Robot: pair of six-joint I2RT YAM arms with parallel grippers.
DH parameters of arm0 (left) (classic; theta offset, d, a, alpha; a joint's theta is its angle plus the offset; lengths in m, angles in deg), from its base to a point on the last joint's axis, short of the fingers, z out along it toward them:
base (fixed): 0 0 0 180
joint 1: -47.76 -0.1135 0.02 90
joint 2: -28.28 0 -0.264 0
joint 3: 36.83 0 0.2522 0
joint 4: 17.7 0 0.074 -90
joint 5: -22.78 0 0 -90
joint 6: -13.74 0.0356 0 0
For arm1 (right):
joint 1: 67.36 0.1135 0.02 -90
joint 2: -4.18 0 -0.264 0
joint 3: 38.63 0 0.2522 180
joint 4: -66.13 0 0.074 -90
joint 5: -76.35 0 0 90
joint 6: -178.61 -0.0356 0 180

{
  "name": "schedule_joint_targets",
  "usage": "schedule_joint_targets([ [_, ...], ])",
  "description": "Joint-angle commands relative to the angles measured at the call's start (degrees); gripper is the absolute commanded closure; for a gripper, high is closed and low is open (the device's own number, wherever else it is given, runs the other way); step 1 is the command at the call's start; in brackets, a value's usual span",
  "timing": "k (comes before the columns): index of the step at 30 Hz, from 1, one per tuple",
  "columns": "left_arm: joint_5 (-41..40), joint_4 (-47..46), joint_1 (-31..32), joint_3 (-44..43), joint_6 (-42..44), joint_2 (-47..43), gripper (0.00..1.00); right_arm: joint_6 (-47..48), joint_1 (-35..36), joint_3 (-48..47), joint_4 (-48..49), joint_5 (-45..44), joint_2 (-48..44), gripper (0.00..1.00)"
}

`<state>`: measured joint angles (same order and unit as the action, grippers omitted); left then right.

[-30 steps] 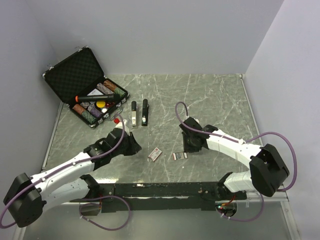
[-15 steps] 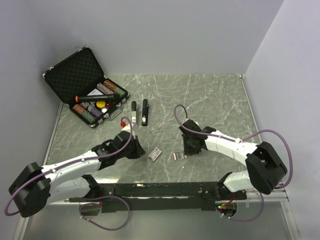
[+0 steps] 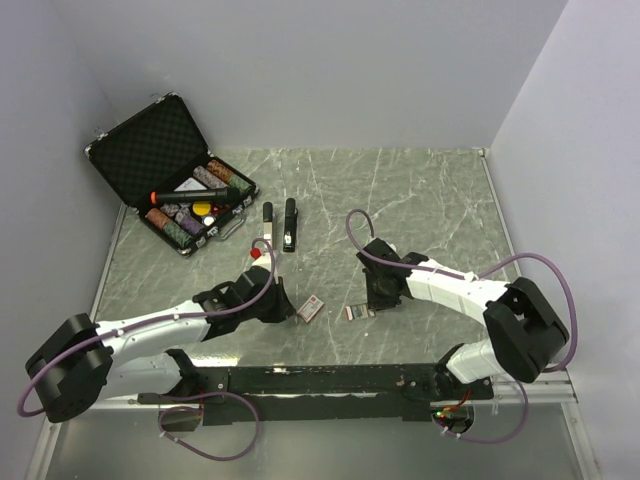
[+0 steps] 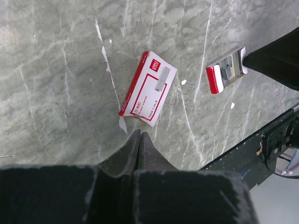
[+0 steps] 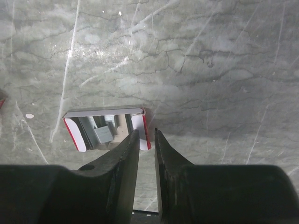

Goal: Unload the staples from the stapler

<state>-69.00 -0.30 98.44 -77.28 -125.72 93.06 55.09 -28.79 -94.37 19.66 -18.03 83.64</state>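
The black stapler (image 3: 290, 225) lies at mid-table, with a slim black-and-white piece (image 3: 268, 228) just left of it. A red and white staple box sleeve (image 3: 312, 309) lies flat near the front, with a short staple strip (image 4: 161, 79) pictured on it. Its open tray (image 3: 357, 312) lies to the right and holds grey staples (image 5: 103, 134). My left gripper (image 4: 139, 133) is shut and empty, its tips just short of the sleeve (image 4: 148, 88). My right gripper (image 5: 145, 132) is open by a narrow gap at the tray's right end (image 5: 140, 126), holding nothing.
An open black case (image 3: 170, 170) of poker chips stands at the back left. A small red fitting sits on the left arm. The black front rail (image 3: 330, 380) runs along the near edge, also showing in the left wrist view (image 4: 261, 144).
My left arm has swept right, bringing its shut gripper up to the staple box sleeve. My right gripper has shifted slightly, staying at the tray's end.
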Motion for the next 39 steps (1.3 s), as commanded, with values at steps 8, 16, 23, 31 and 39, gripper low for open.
schedule_joint_targets([
  [8, -0.3, -2.8, 0.9, -0.6, -1.3, 1.1, 0.99, 0.0, -0.6, 0.1, 2.5, 1.0, 1.6, 0.76],
  [16, 0.0, -3.2, 1.2, -0.7, -1.3, 2.0, 0.99, 0.1, -0.6, 0.5, 3.0, 1.1, 2.4, 0.8],
  [23, 0.5, -3.2, 2.1, -1.3, -0.6, 4.0, 0.99, 0.0, -0.6, 0.8, 3.3, 0.9, 2.7, 0.89],
  [31, 0.2, -5.1, 3.5, -0.2, -1.1, 6.8, 0.99, 0.1, -0.6, -0.9, 3.2, 0.6, 3.8, 1.0],
  [39, 0.3, -6.1, 4.4, 0.0, -1.8, 8.6, 0.99, -0.1, -0.6, -5.2, 3.4, -0.4, 6.4, 1.0],
])
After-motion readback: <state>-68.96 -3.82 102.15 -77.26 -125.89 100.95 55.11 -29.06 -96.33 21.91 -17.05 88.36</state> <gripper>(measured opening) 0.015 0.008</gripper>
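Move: The tray-like box of staples has its middle about 3 cm to the right hand's left, level fore-and-aft and 1 cm below; its right end lies right under the barely parted fingertips. The closed staple box is some 12 cm to the right hand's left, about level with it. From the left hand, with fingers shut, the closed staple box lies roughly 3 cm ahead, 4 cm right and 5 cm below, and the staple tray about 14 cm right and 3 cm ahead. The right hand settles about 1 cm at the staple tray's right end and shuts its slightly open fingers, one inside and one outside, pinching the end wall, then starts to draw the tray about half a centimetre forward and left along the table. Meanwhile the left hand, its fingers staying shut, first hardly moves, then sinks about 3 cm with a little drift back and to the right, coming down close beside the near left end of the closed staple box, with no contact to be seen. ##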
